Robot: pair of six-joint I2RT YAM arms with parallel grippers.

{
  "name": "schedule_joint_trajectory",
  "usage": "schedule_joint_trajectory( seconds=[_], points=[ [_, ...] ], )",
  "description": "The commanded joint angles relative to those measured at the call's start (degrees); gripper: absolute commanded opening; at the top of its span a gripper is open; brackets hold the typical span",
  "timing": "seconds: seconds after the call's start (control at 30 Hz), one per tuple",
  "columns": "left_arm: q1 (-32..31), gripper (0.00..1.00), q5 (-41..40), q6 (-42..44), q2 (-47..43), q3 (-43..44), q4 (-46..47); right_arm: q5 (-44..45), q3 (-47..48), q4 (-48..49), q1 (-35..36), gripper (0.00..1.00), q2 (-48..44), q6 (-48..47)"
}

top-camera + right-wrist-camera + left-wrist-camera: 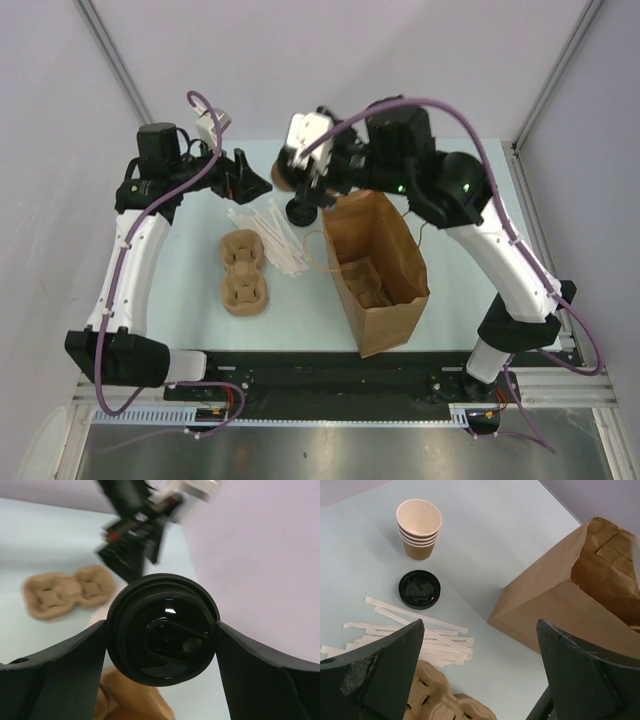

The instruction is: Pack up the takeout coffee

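Observation:
My right gripper (161,630) is shut on a round black lid (162,630), its fingers (60,670) pressing both sides. A blurred tan shape (130,700) lies below the lid, and a cup hangs behind it. From above, that gripper (312,185) hovers by the bag's far left corner. The takeout coffee is in view as a lidded cup. The open brown paper bag (385,300) stands right of centre, tan shapes inside. My left gripper (480,650) is open and holds nothing, above the table's far left (255,180).
A stack of lidless tan cups (419,527) stands at the back, a loose black lid (419,589) on the table just in front. White wrapped sticks (268,235) lie scattered. One pulp cup carrier lies left of the bag (555,605).

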Motion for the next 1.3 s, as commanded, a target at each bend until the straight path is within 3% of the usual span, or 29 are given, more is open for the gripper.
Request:
schedule_joint_trajectory(
  seconds=[0.0,0.27,0.4,0.7,0.87,1.03,1.27],
  points=[
    [2.4,1.0,-1.0,-1.7,-4.5,-2.9,2.5,3.2,-0.4,0.0,10.4,0.63,-2.0,-4.2],
    [12.6,1.0,-4.5,-5.7,-5.3,-2.7,2.3,5.4,-9.7,-6.1,22.0,0.59,-3.1,-4.4],
    [14.6,1.0,-4.3,-6.0,-5.2,-1.8,2.5,5.7,-15.1,-7.9,25.5,0.54,-2.5,-3.0],
    [14.7,1.0,-3.3,-7.6,-7.3,-4.2,4.4,11.4,-36.1,4.2,28.0,0.54,-2.7,-2.9],
    [14.7,0.99,-2.8,-7.1,-7.5,-4.9,4.4,12.7,-40.2,8.4,28.0,0.54,-0.3,-1.8],
    [14.8,1.0,-2.4,-7.1,-7.9,-5.3,4.8,7.9,-46.5,16.9,27.7,0.55,-0.2,-1.2],
    [14.8,1.0,-1.6,-7.2,-8.8,-6.6,6.0,3.3,-48.2,21.8,26.2,0.55,2.9,2.0]
  ],
)
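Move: The right gripper holds the lidded coffee cup high and tilted. The bare table near the front edge, where it is headed, lies about 16 cm back, 10 cm left and 39 cm below. The paper bag's middle is some 13 cm right, 4 cm back and 28 cm down; the pulp trays are about 20 cm left, 3 cm ahead and 36 cm down. That spot lies some 23 cm back, 3 cm right and 24 cm below the left hand. Keep the right fingers closed on the cup and swing it back about 16 cm and left past the bag, then sink some 30 cm towards the open table between trays and bag, dipping the fingers about 35 degrees and easing left at the end. Take the empty, open left gripper about 9 cm left, turning 20 degrees counter-clockwise. ##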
